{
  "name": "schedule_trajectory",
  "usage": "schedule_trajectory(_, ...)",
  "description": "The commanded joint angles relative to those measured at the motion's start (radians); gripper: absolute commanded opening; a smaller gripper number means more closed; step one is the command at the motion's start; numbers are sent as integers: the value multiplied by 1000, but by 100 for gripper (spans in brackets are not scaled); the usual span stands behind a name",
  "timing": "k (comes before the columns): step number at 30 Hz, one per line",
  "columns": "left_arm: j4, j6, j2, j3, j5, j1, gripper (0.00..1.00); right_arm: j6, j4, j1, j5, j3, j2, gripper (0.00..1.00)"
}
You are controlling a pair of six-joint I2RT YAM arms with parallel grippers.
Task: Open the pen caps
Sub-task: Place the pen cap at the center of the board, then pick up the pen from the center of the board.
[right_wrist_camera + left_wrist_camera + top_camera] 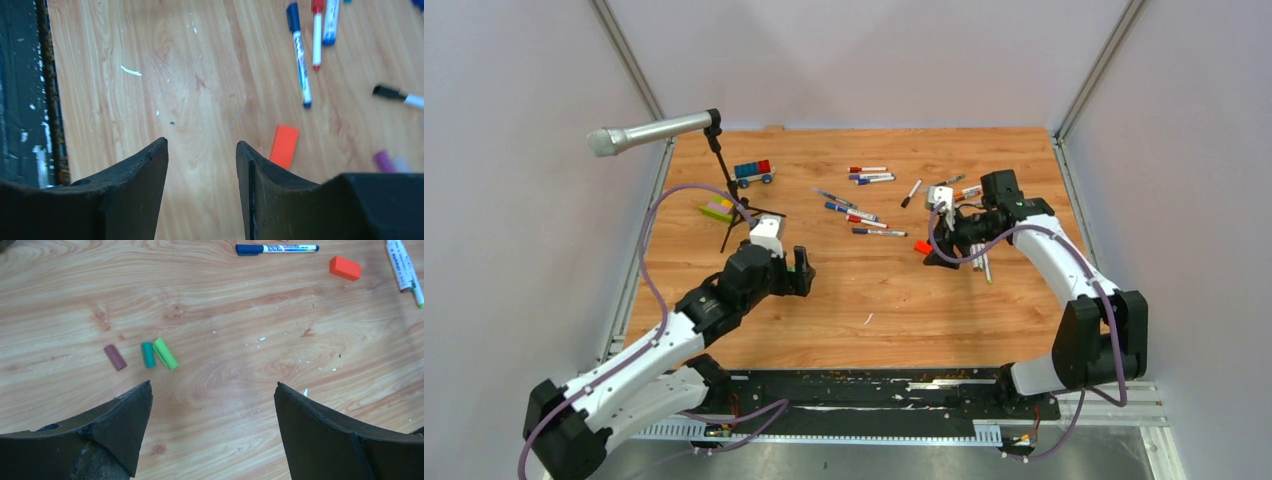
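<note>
Three loose pen caps lie on the wood just ahead of my left gripper (212,385): a brown cap (115,357), a teal cap (148,354) and a light green cap (165,353). The left jaws stand wide open with only bare table between them. A capped blue pen (276,248) lies farther off. My right gripper (201,142) is open too, its fingers a smaller way apart and holding nothing. Beyond it lie a blue pen (299,55), a red pen (317,30), a black-ended pen (397,95) and a purple cap (384,161). Several pens (864,195) are scattered at the table's back middle.
A flat orange-red block (922,246) lies beside the right gripper (939,252). A grey microphone (649,131) on a black tripod stands at the back left, with stacked toy bricks (754,172) and a green brick pile (719,208) near it. The left gripper (800,270) hovers left of centre.
</note>
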State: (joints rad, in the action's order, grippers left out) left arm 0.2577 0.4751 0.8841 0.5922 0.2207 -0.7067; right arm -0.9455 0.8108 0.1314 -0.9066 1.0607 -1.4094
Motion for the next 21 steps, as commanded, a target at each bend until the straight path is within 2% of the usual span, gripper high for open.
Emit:
schedule_trajectory(1, 58, 56, -140, -74, 34, 7, 98, -262, 19, 73, 1, 124, -84, 54)
schedule_trajectory(7, 45, 133, -305, -201, 11, 7, 98, -278, 7, 191, 148, 314, -284, 55)
schedule_trajectory(14, 47, 126, -476, -275, 9, 6, 99, -267, 40, 207, 256, 523, -517, 55)
schedule_trajectory(21, 20, 127, -584, -345, 10, 7, 99, -194, 27, 212, 319, 592, -645, 51)
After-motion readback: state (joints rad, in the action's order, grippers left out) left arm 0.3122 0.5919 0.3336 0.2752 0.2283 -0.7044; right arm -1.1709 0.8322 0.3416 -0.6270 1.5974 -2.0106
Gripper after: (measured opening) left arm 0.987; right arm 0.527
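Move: The blue marker lies about 12 cm ahead of the right hand, 12 cm to its left and 11 cm below. The red block is some 9 cm ahead and 1 cm left, and the red marker about 15 cm ahead and 16 cm left. From the empty left hand, the blue marker is roughly 15 cm ahead and 19 cm right; the light-green cap is about 5 cm ahead and 2 cm left, 11 cm below. Right hand reaches about 12 cm forward, also left and down, towards the blue marker; open left hand backs off. ##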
